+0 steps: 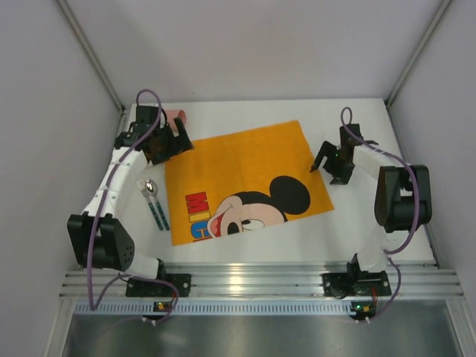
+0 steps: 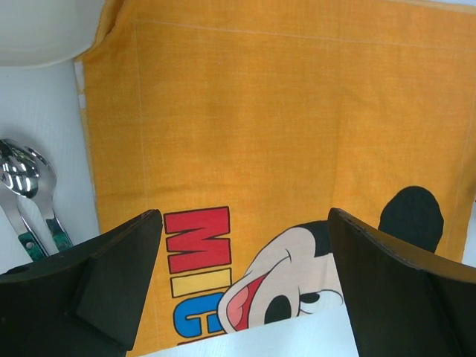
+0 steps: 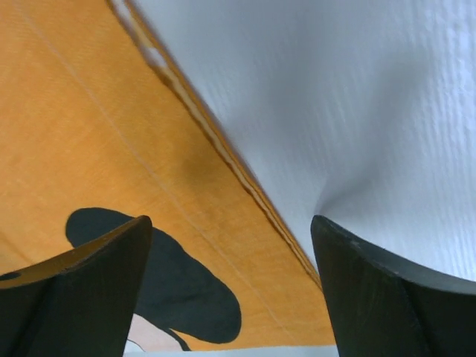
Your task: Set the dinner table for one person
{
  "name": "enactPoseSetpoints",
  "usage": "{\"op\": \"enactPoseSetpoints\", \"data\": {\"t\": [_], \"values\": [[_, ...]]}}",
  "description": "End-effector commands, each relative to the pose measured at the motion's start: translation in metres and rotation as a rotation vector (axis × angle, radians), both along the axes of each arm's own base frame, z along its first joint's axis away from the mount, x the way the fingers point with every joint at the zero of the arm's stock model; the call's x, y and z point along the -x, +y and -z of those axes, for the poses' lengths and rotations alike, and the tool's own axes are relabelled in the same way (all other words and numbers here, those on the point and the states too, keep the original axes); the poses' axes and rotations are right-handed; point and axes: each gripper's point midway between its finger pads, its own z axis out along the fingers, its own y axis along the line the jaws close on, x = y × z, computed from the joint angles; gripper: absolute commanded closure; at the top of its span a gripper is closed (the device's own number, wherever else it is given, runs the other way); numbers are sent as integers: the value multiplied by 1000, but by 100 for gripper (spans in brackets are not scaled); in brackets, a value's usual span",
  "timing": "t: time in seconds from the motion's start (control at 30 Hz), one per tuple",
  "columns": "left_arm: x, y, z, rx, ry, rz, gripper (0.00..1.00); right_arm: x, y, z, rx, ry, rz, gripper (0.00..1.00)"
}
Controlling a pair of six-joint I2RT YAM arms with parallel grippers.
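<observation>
The white dinner table (image 1: 245,110) carries an orange cartoon-mouse placemat (image 1: 242,178) lying at a slant in its middle. A spoon and a fork (image 1: 153,201) with green handles lie side by side just left of the mat; they also show in the left wrist view (image 2: 30,190). My left gripper (image 1: 166,144) is open and empty above the mat's far left corner, and the mat (image 2: 282,119) shows between its fingers. My right gripper (image 1: 327,165) is open and empty over the mat's right edge (image 3: 223,149).
A pink object (image 1: 177,117) sits behind the left gripper at the table's far left. A white rounded rim (image 2: 44,33) shows at the top left of the left wrist view. Grey walls close in the table on three sides. A silver rail (image 1: 253,281) runs along the near edge.
</observation>
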Motion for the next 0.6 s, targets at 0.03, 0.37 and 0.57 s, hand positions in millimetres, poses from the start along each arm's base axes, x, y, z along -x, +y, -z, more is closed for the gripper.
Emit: {"op": "enactPoseSetpoints", "data": {"t": [0.03,0.37,0.57], "values": [[-32,19,-18,-61,-76,-126,2,-24,30,-6,-109,-78,-96,17],[-63,128,-4,-182,-25,-553,2,1,44,23,-163,25,-136,81],[-60,189,16,-110,26,-660,2,21,13,28,-74,64,-77,100]]}}
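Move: From my right hand, the cloth's right edge lies about 3 cm left, level ahead, and 3 cm below; Mickey's black ear is some 15 cm left and 7 cm back, the cloth's near right corner about 12 cm back and 2 cm right. From my left hand, the plate lies roughly 12 cm ahead, 14 cm left and 19 cm below, the pink cup 23 cm ahead and 7 cm left, the spoon 9 cm back and 10 cm left. I slide my right hand about 4 cm left onto the cloth's right edge, sinking slightly and rolling some 10 degrees, while I shut its wide-open fingers and pinch the edge. Meanwhile my left hand, still open, travels forward and then sweeps left, some 17 cm sideways in all and 5 to 6 forward, towards the plate, sinking a little and turning about 35 degrees counter-clockwise. ##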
